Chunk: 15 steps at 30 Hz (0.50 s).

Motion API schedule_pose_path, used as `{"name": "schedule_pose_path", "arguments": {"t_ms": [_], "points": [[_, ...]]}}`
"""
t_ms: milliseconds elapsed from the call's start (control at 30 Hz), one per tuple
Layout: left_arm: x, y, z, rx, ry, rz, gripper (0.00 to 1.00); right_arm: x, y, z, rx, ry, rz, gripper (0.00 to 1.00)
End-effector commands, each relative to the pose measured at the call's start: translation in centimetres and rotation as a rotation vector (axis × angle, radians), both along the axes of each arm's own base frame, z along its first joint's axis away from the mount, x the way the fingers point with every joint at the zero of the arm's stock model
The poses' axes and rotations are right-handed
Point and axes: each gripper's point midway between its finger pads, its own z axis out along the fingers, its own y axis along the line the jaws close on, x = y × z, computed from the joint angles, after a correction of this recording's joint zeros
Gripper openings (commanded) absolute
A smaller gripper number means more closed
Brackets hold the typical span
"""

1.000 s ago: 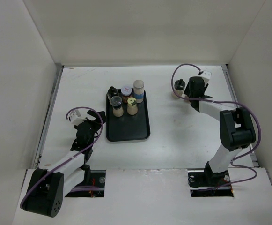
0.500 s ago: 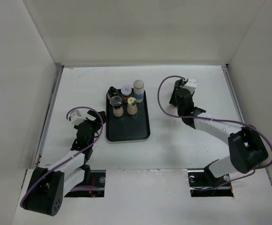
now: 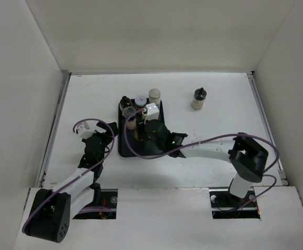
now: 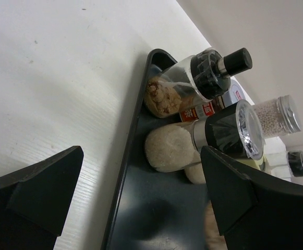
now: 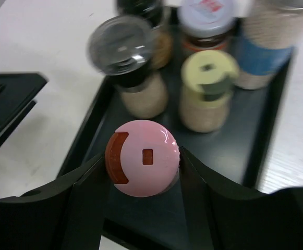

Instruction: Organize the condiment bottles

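Note:
My right gripper [image 5: 142, 165] is shut on a pink-capped bottle [image 5: 151, 140] over the near left part of the black tray [image 5: 232, 148]; its base is hidden. Behind it stand a clear-topped grinder [image 5: 128, 52], a pale-yellow-capped bottle [image 5: 208, 70], a tall blue-labelled bottle [image 5: 268, 52] and a red-marked cap [image 5: 206, 13]. From above, the right gripper [image 3: 145, 129] hangs over the tray [image 3: 159, 147]. One black-capped bottle [image 3: 198, 99] stands alone on the table at the right. My left gripper [image 3: 101, 136] is open and empty just left of the tray [image 4: 156, 208].
White walls close in the table on three sides. The right arm's purple cable [image 3: 208, 139] loops low across the tray's near edge. The left arm's cable [image 3: 83, 125] arches above its wrist.
My right arm has swung from the table's far right to over the tray and now has a pink-capped bottle in its jaws. The black-capped bottle stands uncovered. The left arm stayed put.

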Motion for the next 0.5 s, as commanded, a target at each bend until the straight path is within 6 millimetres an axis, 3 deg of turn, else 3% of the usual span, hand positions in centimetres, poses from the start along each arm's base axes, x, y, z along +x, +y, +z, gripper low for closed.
{"name": "schedule_pose_path", "arguments": {"t_ms": [0, 133, 300, 367, 467], "points": [[0.6, 0.5, 2.5, -0.004, -0.083, 0.022, 1.0, -0.4, 5.0, 1.7, 0.045, -0.047, 0.089, 0.43], [0.3, 0.9, 2.6, -0.009, -0.086, 0.027, 1.0, -1.0, 7.3, 0.0, 0.004, -0.042, 0.124, 0.44], [0.2, 1.0, 2.6, -0.014, -0.085, 0.028, 1.0, -1.4, 7.0, -2.4, -0.009, 0.01, 0.112, 0.48], [0.3, 1.0, 2.6, -0.012, -0.083, 0.03, 1.0, -1.6, 6.6, -2.4, -0.012, 0.015, 0.102, 0.6], [0.4, 0.9, 2.2, -0.016, -0.07, 0.025, 1.0, -1.9, 6.1, -0.8, 0.019, 0.003, 0.112, 0.87]]}}
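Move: The right gripper holds the pink-lidded bottle; the free spot for it on the black tray lies about 6 cm left, 2 cm back and some 9 cm below. The clear-capped grinder stands about 6 cm ahead and 5 cm left of this hand, the yellow-lidded bottle about 7 cm ahead and 1 cm right, both around 4 to 5 cm below. From the left gripper, that spot is roughly 12 cm right, 5 cm back and 5 cm below. Carry the pink-lidded bottle about 6 cm left with the right gripper, easing slightly back while lowering it about 4.5 cm onto the free tray floor on the near side of the clear-capped grinder. Stop there, then open the fingers and let go, without pulling the hand away yet. ##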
